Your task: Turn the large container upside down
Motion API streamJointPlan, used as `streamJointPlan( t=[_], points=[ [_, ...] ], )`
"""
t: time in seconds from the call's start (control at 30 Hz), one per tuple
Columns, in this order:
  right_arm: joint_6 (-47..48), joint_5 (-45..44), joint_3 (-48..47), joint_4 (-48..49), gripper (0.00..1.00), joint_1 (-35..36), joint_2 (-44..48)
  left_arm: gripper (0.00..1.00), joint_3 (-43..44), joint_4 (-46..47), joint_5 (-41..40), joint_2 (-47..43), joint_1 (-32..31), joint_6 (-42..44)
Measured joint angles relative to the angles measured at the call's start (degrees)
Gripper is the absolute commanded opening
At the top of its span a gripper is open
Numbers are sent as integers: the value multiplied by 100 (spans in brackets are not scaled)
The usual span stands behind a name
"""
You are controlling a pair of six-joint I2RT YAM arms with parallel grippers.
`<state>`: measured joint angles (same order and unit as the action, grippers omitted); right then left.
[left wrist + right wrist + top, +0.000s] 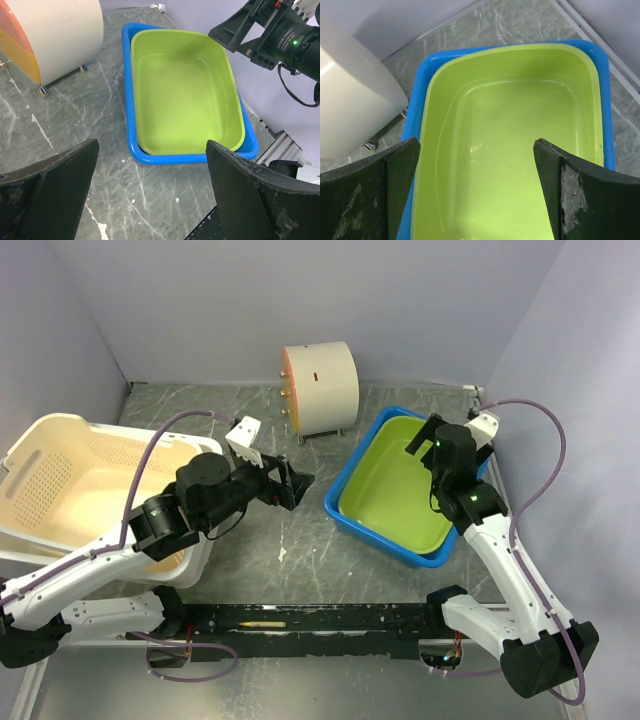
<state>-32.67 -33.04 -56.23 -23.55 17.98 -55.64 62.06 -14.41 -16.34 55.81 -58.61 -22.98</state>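
A large cream perforated basket [70, 480] stands upright at the left; my left arm reaches over its near right corner. A blue tub [400, 552] with a lime green tub [400, 490] nested in it stands upright at the right. My left gripper [295, 483] is open and empty over bare table, pointing at the blue tub [131, 125] and green tub [185, 90]. My right gripper [425, 440] is open and empty above the green tub [510, 150], whose blue outer rim [606, 100] shows around it.
A cream cylinder with an orange end face [320, 385] stands on small feet at the back centre; it also shows in the left wrist view [50, 35] and the right wrist view [350, 110]. Walls close the table on three sides. A black rail [300, 618] runs along the near edge.
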Motion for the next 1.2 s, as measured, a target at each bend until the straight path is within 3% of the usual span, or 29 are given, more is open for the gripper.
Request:
streamJointPlan(
  t=[0.57,0.83,0.93,1.07,1.2],
  points=[
    [-332,-66,267,-61,99,0,105,98,522,-131,597,1097,0,17],
    [-354,-765,-66,-1309,100,-48,136,98,511,4,883,1493,-2,-170],
    [-256,-555,-260,-1578,100,-573,61,98,461,37,1003,1637,-15,-214],
    [-31,323,-286,-1707,81,-2041,-297,98,496,118,1298,1906,-28,-214],
    [111,874,-284,-1886,65,-2468,-813,98,588,238,1631,2326,-66,-236]
  ],
)
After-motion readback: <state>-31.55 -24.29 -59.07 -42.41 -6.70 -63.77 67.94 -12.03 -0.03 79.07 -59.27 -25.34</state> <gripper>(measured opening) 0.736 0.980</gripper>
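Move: The large blue container's middle lies about 2 cm back and 3 cm left of the right hand, some 20 cm below it. The green container is nested inside, with practically the same middle. The white drum stands roughly 14 cm ahead and 25 cm left of the right hand. For the left hand the blue container is about 11 cm ahead and 26 cm to the right, the drum 26 cm ahead and 6 cm right. No contact can be made out yet: the right hand, after a short hover, swings about 11 cm right, sinking and drawing slightly back to the blue container's right rim, tipping down and turning clockwise as its fingers start to close around the rim's line. The left hand goes some 10 cm right and as far down towards the near-left rim, open, tipping down and turning clockwise. ##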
